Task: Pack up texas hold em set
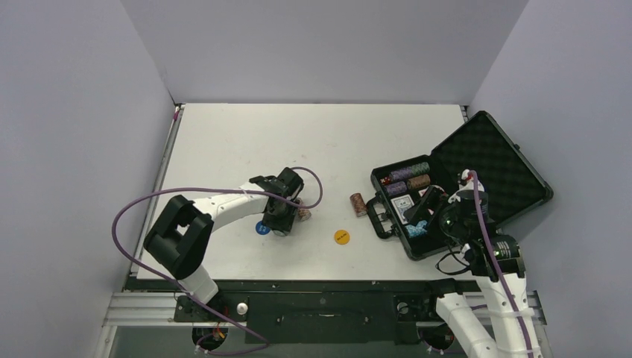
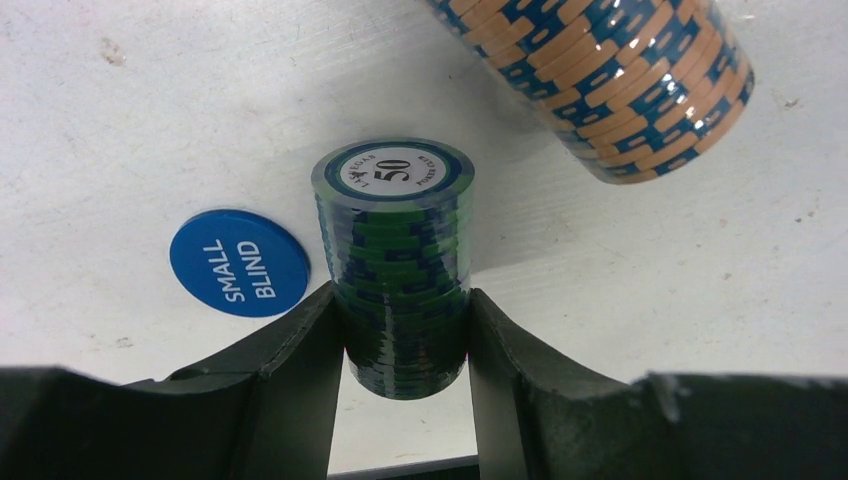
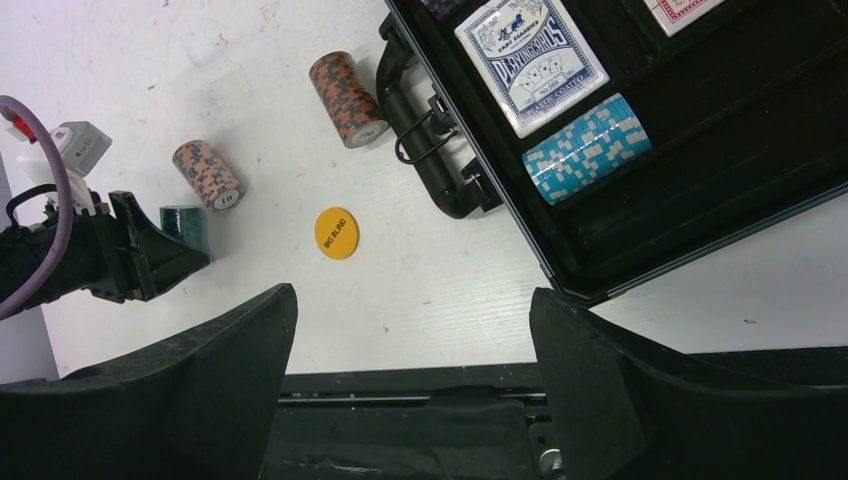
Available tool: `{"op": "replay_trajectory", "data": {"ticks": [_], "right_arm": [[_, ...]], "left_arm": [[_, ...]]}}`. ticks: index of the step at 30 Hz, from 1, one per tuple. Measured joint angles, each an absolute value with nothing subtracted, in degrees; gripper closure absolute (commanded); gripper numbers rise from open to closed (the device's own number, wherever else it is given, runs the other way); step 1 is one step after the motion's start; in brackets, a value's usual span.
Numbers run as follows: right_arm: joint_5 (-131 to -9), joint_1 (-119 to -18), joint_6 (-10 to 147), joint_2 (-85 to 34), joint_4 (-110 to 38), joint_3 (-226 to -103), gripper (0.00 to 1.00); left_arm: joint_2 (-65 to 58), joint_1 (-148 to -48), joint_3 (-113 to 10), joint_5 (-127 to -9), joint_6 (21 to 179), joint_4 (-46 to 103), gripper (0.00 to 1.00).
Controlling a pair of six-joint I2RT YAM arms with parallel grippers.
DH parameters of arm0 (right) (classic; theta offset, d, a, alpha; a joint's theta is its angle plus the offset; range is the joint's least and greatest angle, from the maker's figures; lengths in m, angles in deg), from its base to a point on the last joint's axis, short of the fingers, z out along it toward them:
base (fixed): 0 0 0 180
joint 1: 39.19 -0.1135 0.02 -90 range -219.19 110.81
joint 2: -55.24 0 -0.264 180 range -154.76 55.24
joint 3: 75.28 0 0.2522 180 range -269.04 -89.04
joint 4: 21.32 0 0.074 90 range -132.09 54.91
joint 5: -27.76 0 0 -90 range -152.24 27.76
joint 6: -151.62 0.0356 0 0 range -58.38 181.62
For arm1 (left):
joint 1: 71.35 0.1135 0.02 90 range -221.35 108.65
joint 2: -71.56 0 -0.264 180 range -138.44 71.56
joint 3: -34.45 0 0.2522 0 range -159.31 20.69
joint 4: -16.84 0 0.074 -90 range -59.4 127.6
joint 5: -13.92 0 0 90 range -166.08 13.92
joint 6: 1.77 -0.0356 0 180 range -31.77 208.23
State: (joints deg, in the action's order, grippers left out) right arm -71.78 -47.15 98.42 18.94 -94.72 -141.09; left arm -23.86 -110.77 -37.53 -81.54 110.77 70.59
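Observation:
My left gripper (image 2: 405, 312) is shut on a green stack of poker chips (image 2: 395, 250) whose end face reads 50; both fingers press its sides. I cannot tell whether it is off the table. A blue SMALL BLIND disc (image 2: 239, 262) lies just left of it, and an orange-and-blue chip stack (image 2: 610, 80) lies on its side beyond. The black case (image 1: 488, 160) stands open at the right, holding chip stacks (image 1: 409, 176), a card deck (image 3: 531, 60) and a light-blue stack (image 3: 587, 147). My right gripper (image 3: 412, 310) hovers open and empty at the case's near corner.
A yellow BIG BLIND disc (image 1: 342, 236) lies between the arms. A red-and-grey chip stack (image 3: 347, 85) lies on its side by the case handle (image 3: 425, 130). Grey walls close in the white table (image 1: 313, 142) on three sides.

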Motion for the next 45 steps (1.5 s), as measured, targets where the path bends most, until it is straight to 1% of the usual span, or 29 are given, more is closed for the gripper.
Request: {"op": "replay_trajectory", "data": {"ticks": [8, 14, 20, 26, 32, 37, 45], "right_arm": [[-72.37, -47.15, 97.72, 22.24, -94.15, -141.02, 0.16], [-73.49, -47.15, 95.82, 21.72, -93.37, -141.11, 0.16], [-80.61, -47.15, 95.77, 19.31, -90.79, -141.11, 0.17], [-92.48, -47.18, 98.46, 19.8, -83.49, -139.23, 0.17], [-100.42, -48.36, 100.6, 19.95, -76.56, -138.6, 0.17], [-103.52, -49.03, 104.87, 20.78, -69.24, -138.27, 0.18], [-103.89, -49.1, 117.22, 24.49, -53.15, -136.89, 0.17]], "left_arm": [[-18.68, -110.79, -37.79, -80.95, 112.06, 73.37, 1.0], [-13.48, -110.79, -38.62, -78.72, 114.1, 74.53, 1.0], [-8.71, -110.99, -38.88, -73.82, 116.83, 74.28, 1.0], [-4.86, -112.98, -38.92, -68.09, 119.76, 73.13, 1.0], [-1.96, -115.65, -38.92, -63.2, 123.71, 69.39, 1.0], [-1.0, -118.77, -38.92, -60.01, 127.5, 64.58, 1.0], [0.49, -119.45, -38.92, -54.63, 133.16, 53.37, 1.0]]}}
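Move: The left gripper already pinches the green chip stack at the table top. The open right gripper it is being taken to is some 36 cm to its right, 5 cm back and 18 cm higher. The tan chip stack lies about 7 cm right and 4 cm ahead of the left hand, the small blind button 5 cm left and 1 cm back. From the right hand the green stack is about 36 cm left, 5 cm ahead, 18 cm down. Lift the left gripper about 19 cm off the table with the green stack still pinched: straight up first, then also some 14 cm right and a little back, tipping its fingers about 50 degrees to point towards the right gripper. Meanwhile raise the open, empty right gripper and carry it left towards the stack, swinging its fingers left and up towards level. ##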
